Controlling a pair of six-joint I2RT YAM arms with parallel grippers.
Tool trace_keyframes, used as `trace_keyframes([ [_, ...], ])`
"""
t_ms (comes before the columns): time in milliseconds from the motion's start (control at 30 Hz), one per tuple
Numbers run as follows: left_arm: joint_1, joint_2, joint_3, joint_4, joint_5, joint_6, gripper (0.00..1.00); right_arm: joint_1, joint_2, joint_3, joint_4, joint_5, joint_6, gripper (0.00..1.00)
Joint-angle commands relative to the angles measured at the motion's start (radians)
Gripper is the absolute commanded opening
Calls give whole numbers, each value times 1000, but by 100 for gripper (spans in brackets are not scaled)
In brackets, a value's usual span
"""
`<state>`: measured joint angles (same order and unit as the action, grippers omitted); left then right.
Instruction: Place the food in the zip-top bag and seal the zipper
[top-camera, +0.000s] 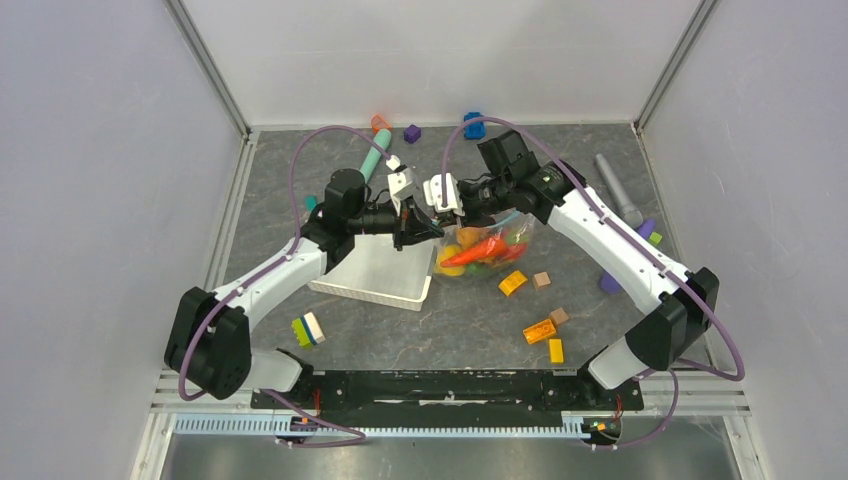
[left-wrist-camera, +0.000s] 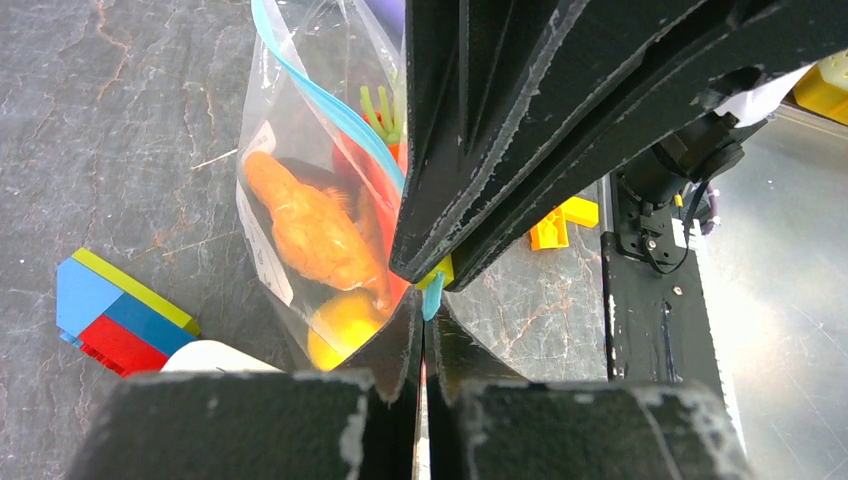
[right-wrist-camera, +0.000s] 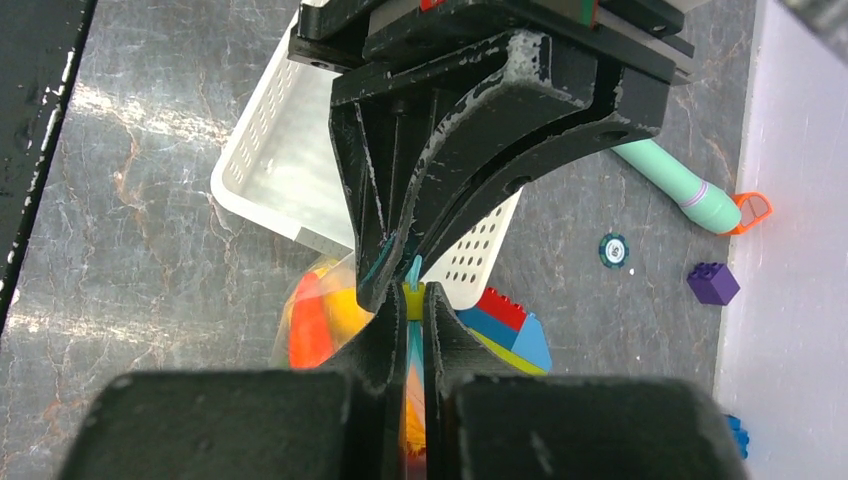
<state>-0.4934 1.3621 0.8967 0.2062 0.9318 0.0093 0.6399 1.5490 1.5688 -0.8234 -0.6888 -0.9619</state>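
Observation:
The clear zip-top bag hangs over the table centre with the food inside: an orange piece, a yellow piece and red ones. Its light-blue zipper runs along the top edge. My left gripper is shut on the end of the zipper strip. My right gripper faces it tip to tip, shut on the zipper at a small yellow slider. The rest of the bag's mouth is in plain view beyond the fingers.
A white mesh basket lies just left of the bag. A multicoloured block sits near the front left. Yellow, orange and wooden blocks lie at the front right. A teal marker toy, a purple block and a grey tube lie farther back.

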Motion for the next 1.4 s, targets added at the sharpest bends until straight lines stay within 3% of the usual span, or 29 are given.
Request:
trace_keyframes([
  [0,-4,-49,28,13,-14,45,2,4,12,27,-23,95,17,0],
  [533,-5,-111,-42,32,-76,44,2,-15,-34,-28,-26,313,58,0],
  [1367,-3,-121,-72,20,-160,43,2,-262,-122,-94,-25,352,65,0],
])
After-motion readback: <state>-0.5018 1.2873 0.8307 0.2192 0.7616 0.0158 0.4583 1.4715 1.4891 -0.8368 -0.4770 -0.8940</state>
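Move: My right fingers already pinch the yellow slider at the left end of the bag's zipper. The zipper's far end, where I'm taking it, lies about 16 cm to the right and 3 cm ahead, slightly lower. The carrot in the bag sits some 9 cm right, 3 cm back and 12 below; the brick stack is 6 cm ahead, 3 right, 17 below. From my left hand, gripping the near end, the far end lies 17 cm right, 3 ahead. I keep the slider pinched and draw it along the zipper towards the far end, easing forward at first, then faster to the right: about 9 cm right and 5 cm forward, sinking slightly while my right hand turns about 20 degrees clockwise. My left hand keeps its grip on the zipper's left end as an anchor, drifting only a centimetre or so left and forward. ##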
